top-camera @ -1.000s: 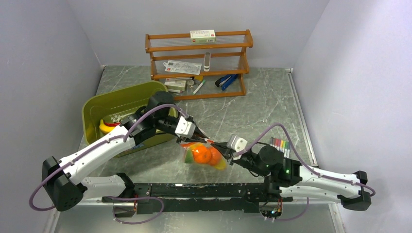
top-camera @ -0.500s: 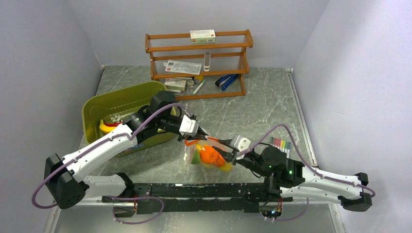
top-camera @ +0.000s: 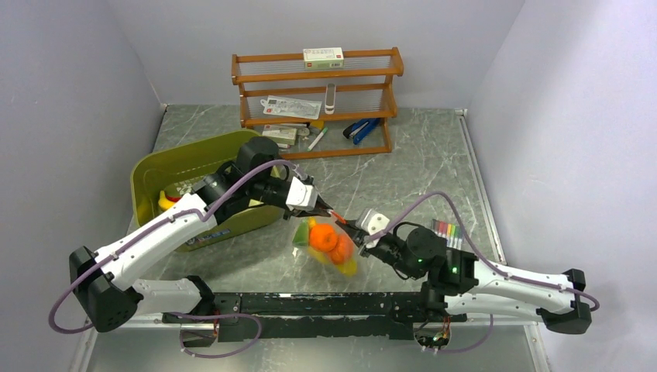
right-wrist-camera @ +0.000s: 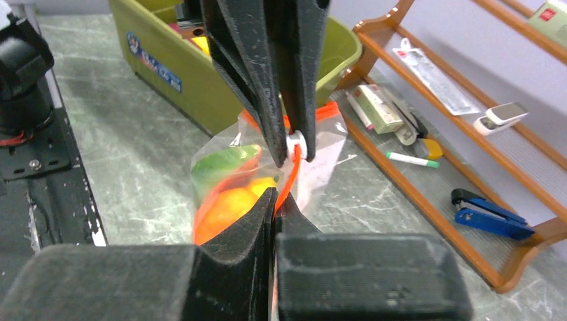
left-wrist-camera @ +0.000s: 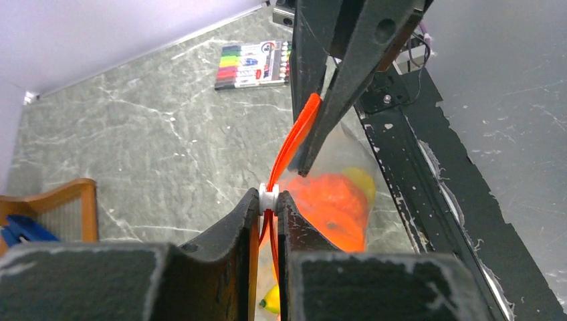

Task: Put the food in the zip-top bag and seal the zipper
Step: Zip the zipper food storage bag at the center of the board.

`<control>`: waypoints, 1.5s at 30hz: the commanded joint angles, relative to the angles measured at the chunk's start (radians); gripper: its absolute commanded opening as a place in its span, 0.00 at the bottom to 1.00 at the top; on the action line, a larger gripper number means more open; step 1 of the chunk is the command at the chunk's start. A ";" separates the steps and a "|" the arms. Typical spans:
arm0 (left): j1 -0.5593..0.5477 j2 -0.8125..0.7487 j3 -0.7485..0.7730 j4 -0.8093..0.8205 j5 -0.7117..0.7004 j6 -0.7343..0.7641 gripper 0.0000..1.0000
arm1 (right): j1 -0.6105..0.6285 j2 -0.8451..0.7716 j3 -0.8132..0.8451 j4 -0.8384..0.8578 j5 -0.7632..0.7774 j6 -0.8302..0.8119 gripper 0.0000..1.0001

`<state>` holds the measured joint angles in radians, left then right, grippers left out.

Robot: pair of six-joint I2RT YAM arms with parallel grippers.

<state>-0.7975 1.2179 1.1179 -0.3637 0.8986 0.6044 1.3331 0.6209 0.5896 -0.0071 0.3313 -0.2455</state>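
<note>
The zip-top bag (top-camera: 329,248) hangs clear of the table between my two grippers. Inside it is the food: orange rounds (left-wrist-camera: 331,204), a green piece (right-wrist-camera: 220,164) and a yellow piece (top-camera: 350,267). The orange-red zipper (left-wrist-camera: 297,130) runs taut from one gripper to the other. My left gripper (left-wrist-camera: 269,199) is shut on the zipper's white tab (right-wrist-camera: 296,144). My right gripper (right-wrist-camera: 275,197) is shut on the zipper strip a short way further along. In the top view the left gripper (top-camera: 329,211) and right gripper (top-camera: 350,229) nearly meet tip to tip.
An olive-green tub (top-camera: 166,167) holding a banana (top-camera: 166,203) stands at the left under my left arm. A wooden shelf (top-camera: 318,101) with a blue stapler (top-camera: 360,129) and packets is at the back. A marker pack (top-camera: 448,231) lies at the right.
My left gripper has moved a little, together with the right gripper. The bag has swung and now hangs narrower beneath them.
</note>
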 commanded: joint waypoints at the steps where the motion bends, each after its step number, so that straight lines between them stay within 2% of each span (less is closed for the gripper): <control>1: 0.003 -0.009 0.095 -0.098 -0.057 0.082 0.07 | -0.002 -0.054 0.070 0.000 0.032 -0.031 0.00; 7: 0.007 -0.012 0.103 -0.181 -0.161 0.133 0.07 | -0.002 -0.102 0.102 -0.120 0.107 -0.028 0.00; 13: 0.012 -0.010 0.107 -0.183 -0.160 0.130 0.07 | -0.002 -0.208 0.074 -0.144 0.151 -0.023 0.00; 21: 0.031 -0.007 0.130 -0.250 -0.227 0.160 0.07 | -0.002 -0.247 0.074 -0.214 0.184 0.031 0.00; 27: 0.100 -0.024 0.108 -0.277 -0.217 0.174 0.07 | -0.002 -0.283 0.082 -0.224 0.221 0.048 0.00; 32: 0.118 -0.031 0.113 -0.257 -0.163 0.163 0.07 | -0.002 -0.238 0.079 -0.226 0.177 0.054 0.00; 33: 0.118 -0.031 0.114 -0.249 -0.147 0.159 0.07 | -0.002 -0.215 0.080 -0.229 0.164 0.057 0.01; 41: 0.118 -0.008 0.099 -0.199 -0.068 0.111 0.07 | -0.002 0.012 0.190 -0.244 0.008 0.064 0.46; 43: 0.118 -0.010 0.095 -0.194 -0.034 0.108 0.07 | -0.002 0.058 0.214 -0.237 -0.022 0.052 0.52; 45: 0.118 -0.022 0.077 -0.171 -0.017 0.096 0.07 | -0.002 0.107 0.225 -0.219 -0.021 0.036 0.54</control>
<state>-0.6842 1.2102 1.2179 -0.6003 0.7853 0.7246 1.3315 0.6712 0.7650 -0.2592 0.3672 -0.1860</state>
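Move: The left fingers already hold the white slider, and the right fingers are shut on the orange zipper about 3 cm back and 3 cm right of them, level in height; the slider lies just as far forward and left of the right hand. The bagged food hangs about 4 cm back of the left hand, no way sideways, and some 11 cm below. The green bin's middle is about 35 cm left of that hand, 12 cm farther out and 17 cm lower. Rightward and up, the right hand draws the pinched zipper about 7 cm away from the slider, then opens its fingers halfway and swings back left about 6 cm, sinking a little, with the strip between them. The left hand keeps its pinch on the slider and pulls the opposite way, forward and left some 5 cm, turning about 10 degrees counter-clockwise. ##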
